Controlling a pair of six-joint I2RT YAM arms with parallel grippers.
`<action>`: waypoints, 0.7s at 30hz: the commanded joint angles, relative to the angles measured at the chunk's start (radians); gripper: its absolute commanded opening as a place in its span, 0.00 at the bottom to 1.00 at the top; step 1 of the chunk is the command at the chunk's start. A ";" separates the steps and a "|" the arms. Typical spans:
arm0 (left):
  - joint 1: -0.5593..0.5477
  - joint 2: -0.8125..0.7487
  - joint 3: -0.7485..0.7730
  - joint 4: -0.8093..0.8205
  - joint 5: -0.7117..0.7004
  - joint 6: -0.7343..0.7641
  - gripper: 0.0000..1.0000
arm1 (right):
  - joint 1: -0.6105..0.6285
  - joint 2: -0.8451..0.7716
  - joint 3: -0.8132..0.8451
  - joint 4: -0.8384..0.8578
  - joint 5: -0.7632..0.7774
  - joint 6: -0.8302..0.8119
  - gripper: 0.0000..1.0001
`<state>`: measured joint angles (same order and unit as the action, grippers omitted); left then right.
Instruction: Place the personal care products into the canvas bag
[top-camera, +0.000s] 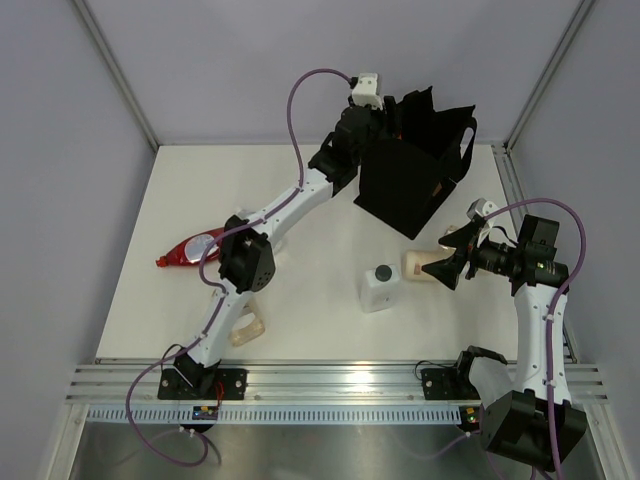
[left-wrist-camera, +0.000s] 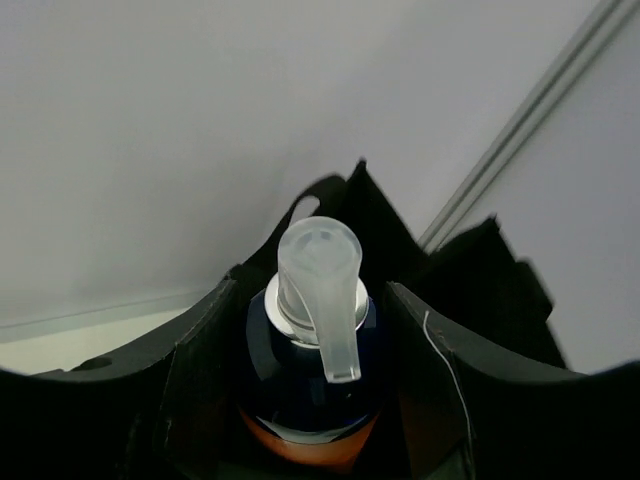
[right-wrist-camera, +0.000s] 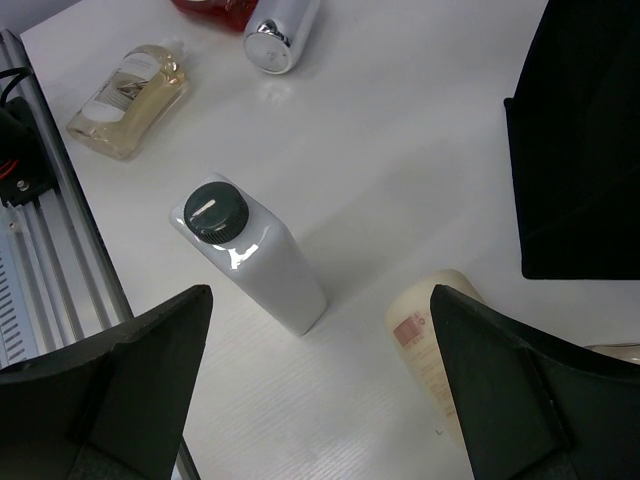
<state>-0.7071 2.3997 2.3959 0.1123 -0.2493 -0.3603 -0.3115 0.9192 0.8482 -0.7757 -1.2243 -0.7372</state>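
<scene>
My left gripper (top-camera: 382, 125) (left-wrist-camera: 310, 305) is up at the rim of the black canvas bag (top-camera: 405, 185) and is shut on a small orange and dark bottle with a clear pump top (left-wrist-camera: 318, 300). Black bag fabric (left-wrist-camera: 480, 290) rises behind the bottle. My right gripper (top-camera: 452, 256) (right-wrist-camera: 322, 300) is open and empty, high over the table. A white squarish bottle with a black cap (top-camera: 380, 288) (right-wrist-camera: 250, 250) stands just beyond its left finger. A beige bottle (top-camera: 420, 266) (right-wrist-camera: 430, 340) lies by its right finger. The bag's side (right-wrist-camera: 585, 140) is at the right.
A red tube (top-camera: 190, 250) lies at the left of the table. A clear yellowish bottle (top-camera: 248, 328) (right-wrist-camera: 130, 90) lies by the left arm's base. A silver cylinder (right-wrist-camera: 282, 30) lies next to the red tube (right-wrist-camera: 215, 10). Metal rails (top-camera: 330, 380) line the near edge.
</scene>
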 joint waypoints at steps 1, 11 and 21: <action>-0.020 -0.158 0.006 0.028 0.117 0.292 0.00 | -0.008 0.003 0.000 -0.002 -0.037 -0.022 0.99; -0.020 -0.223 -0.066 -0.155 0.231 0.583 0.00 | -0.008 0.006 0.000 0.001 -0.041 -0.022 1.00; -0.020 -0.105 -0.027 -0.184 0.314 0.546 0.00 | -0.008 0.010 -0.003 0.003 -0.032 -0.021 0.99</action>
<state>-0.7273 2.2795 2.3096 -0.1513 0.0181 0.1619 -0.3119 0.9283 0.8467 -0.7761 -1.2247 -0.7380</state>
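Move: My left hand already holds the orange bottle by its dark blue top, its bottom slanting to my right. The middle of the canvas bag's mouth is about 8 cm to the right, roughly level fore and aft and some 5 cm lower. On the table, 28 cm or so below, the white bottle stands about 29 cm back and straight in line, the beige bottle 22 cm back and 12 cm right. From my idle right hand, the bag's mouth is roughly 30 cm ahead, 5 cm left and 7 cm higher. I keep my grip on the orange bottle and roll my left hand some 35 degrees, left side up, so that the slanting bottle comes upright at the bag's mouth, the wrist also swinging a little clockwise. Meanwhile I draw the hand back about 5 cm and sink it about 3 cm, the bottle bearing on the bag's side and taking the bag along. ##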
